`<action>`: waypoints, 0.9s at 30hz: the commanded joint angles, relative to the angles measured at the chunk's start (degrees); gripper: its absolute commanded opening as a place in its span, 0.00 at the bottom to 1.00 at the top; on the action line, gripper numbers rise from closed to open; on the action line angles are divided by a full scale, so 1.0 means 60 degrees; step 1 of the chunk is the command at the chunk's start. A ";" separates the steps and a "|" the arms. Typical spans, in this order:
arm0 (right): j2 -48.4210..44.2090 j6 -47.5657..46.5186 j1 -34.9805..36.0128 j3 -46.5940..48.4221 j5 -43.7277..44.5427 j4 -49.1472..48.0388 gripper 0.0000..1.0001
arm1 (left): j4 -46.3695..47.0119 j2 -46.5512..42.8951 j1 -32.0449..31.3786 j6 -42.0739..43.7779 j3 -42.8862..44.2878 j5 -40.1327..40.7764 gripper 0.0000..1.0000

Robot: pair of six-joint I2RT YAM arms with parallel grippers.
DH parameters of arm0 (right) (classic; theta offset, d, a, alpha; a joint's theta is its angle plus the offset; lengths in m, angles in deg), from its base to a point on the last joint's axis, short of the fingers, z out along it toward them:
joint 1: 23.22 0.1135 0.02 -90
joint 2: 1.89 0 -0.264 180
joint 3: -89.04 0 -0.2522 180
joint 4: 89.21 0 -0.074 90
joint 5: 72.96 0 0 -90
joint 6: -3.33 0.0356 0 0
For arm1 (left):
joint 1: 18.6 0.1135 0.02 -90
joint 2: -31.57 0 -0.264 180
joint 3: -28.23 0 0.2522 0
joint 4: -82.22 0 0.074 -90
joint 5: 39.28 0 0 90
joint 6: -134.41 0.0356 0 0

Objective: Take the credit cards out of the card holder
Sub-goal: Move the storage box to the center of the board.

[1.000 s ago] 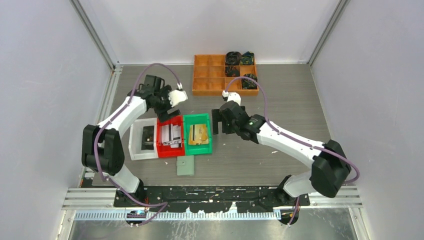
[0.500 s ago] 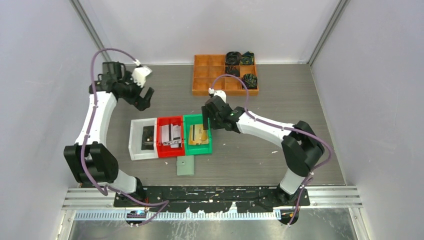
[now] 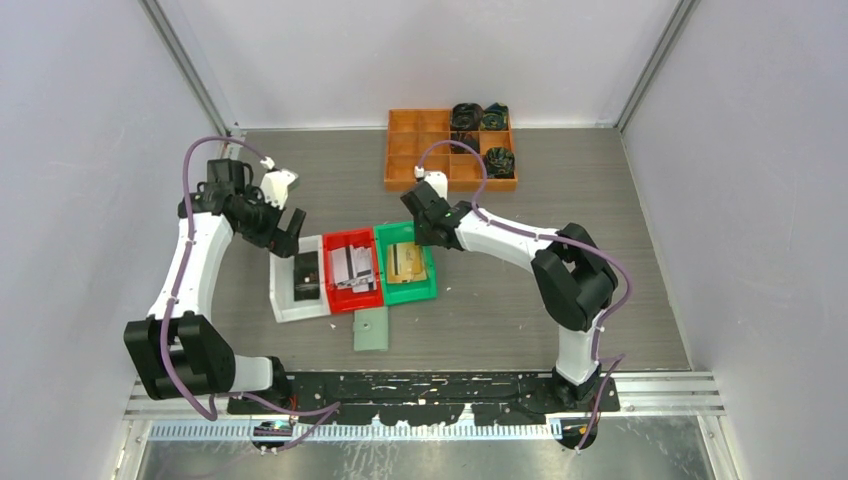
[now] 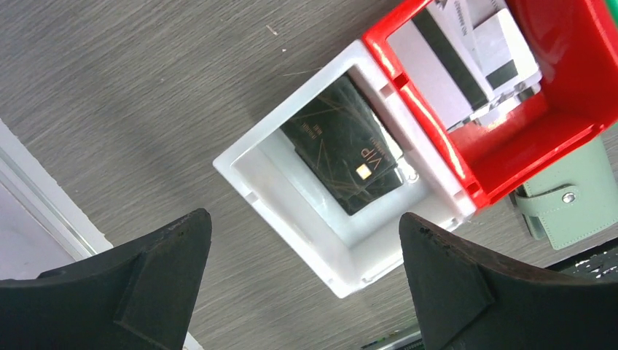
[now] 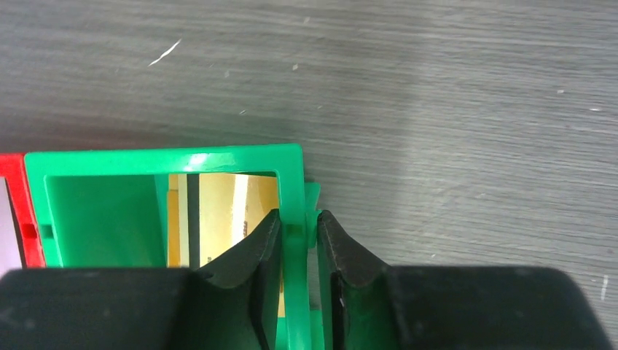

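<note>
The pale green card holder (image 3: 370,330) lies shut on the table in front of the bins, its snap corner also in the left wrist view (image 4: 565,208). The credit cards lie in three bins. A black card (image 4: 350,153) is in the white bin (image 4: 291,211), silvery-white cards (image 4: 466,58) are in the red bin (image 4: 503,153), and a gold card (image 5: 218,211) is in the green bin (image 5: 295,189). My right gripper (image 5: 299,219) is shut on the green bin's wall at its far right corner. My left gripper (image 4: 302,219) hangs open over the white bin's far left corner, holding nothing.
An orange compartment tray (image 3: 400,150) with dark fabric bundles (image 3: 478,118) stands at the back of the table. The three bins sit side by side, skewed, mid-table. A metal rail (image 3: 225,170) runs along the left edge next to my left arm.
My right gripper has closed on the green bin's wall, and the row of bins has shifted right and turned slightly. My left gripper moved up and to the left.
</note>
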 commanded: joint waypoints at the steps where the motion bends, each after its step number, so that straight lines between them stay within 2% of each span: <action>1: -0.0568 0.0657 -0.0456 -0.0236 0.1320 -0.0023 0.01 | 0.0076 -0.0413 -0.0013 -0.0238 -0.0057 -0.0158 1.00; 7: -0.1311 0.0935 -0.1402 -0.0759 0.2236 0.0080 0.01 | 0.0289 -0.0668 -0.0025 -0.0414 -0.0072 -0.0324 1.00; 10: -0.1666 0.0576 -0.2058 -0.1020 0.2101 -0.0264 0.01 | 0.0705 -0.0641 -0.0063 -0.0953 -0.0108 0.0280 1.00; 16: -0.2044 -0.0025 -0.3571 -0.1446 0.1577 -0.1057 0.01 | -0.0057 -0.0373 -0.0394 -0.0792 0.0043 0.0070 1.00; 21: -0.1735 -0.0273 -0.4349 -0.1154 0.1353 -0.1369 0.01 | -0.0347 -0.0545 -0.0488 -0.0747 -0.0090 -0.0068 1.00; 27: -0.1025 -0.0820 -0.4599 -0.0061 0.1386 -0.1250 0.10 | -0.0671 -0.0743 -0.0490 -0.0623 -0.0169 -0.0140 1.00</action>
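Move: The right hand already grips the green bin's right wall, with the storage box's middle about 18 cm to its left, 7 cm back and 3 cm lower. The board center, where the box should go, is some 6 cm below this hand and 2 cm ahead. From it too, the orange tray is about 23 cm ahead and 5 cm right, the card holder 20 cm back and 14 cm left. From the left hand, the board center is roughly 33 cm right, 7 cm ahead and 14 cm down. Keep the right fingers pinched on the green bin's right wall and drag the storage box to the right across the board, about 23 cm, easing some 7 cm forward towards the orange tray as you go. Stay at nearly the same height and swing the wrist some 30 degrees clockwise on the way, slowing at the end. ##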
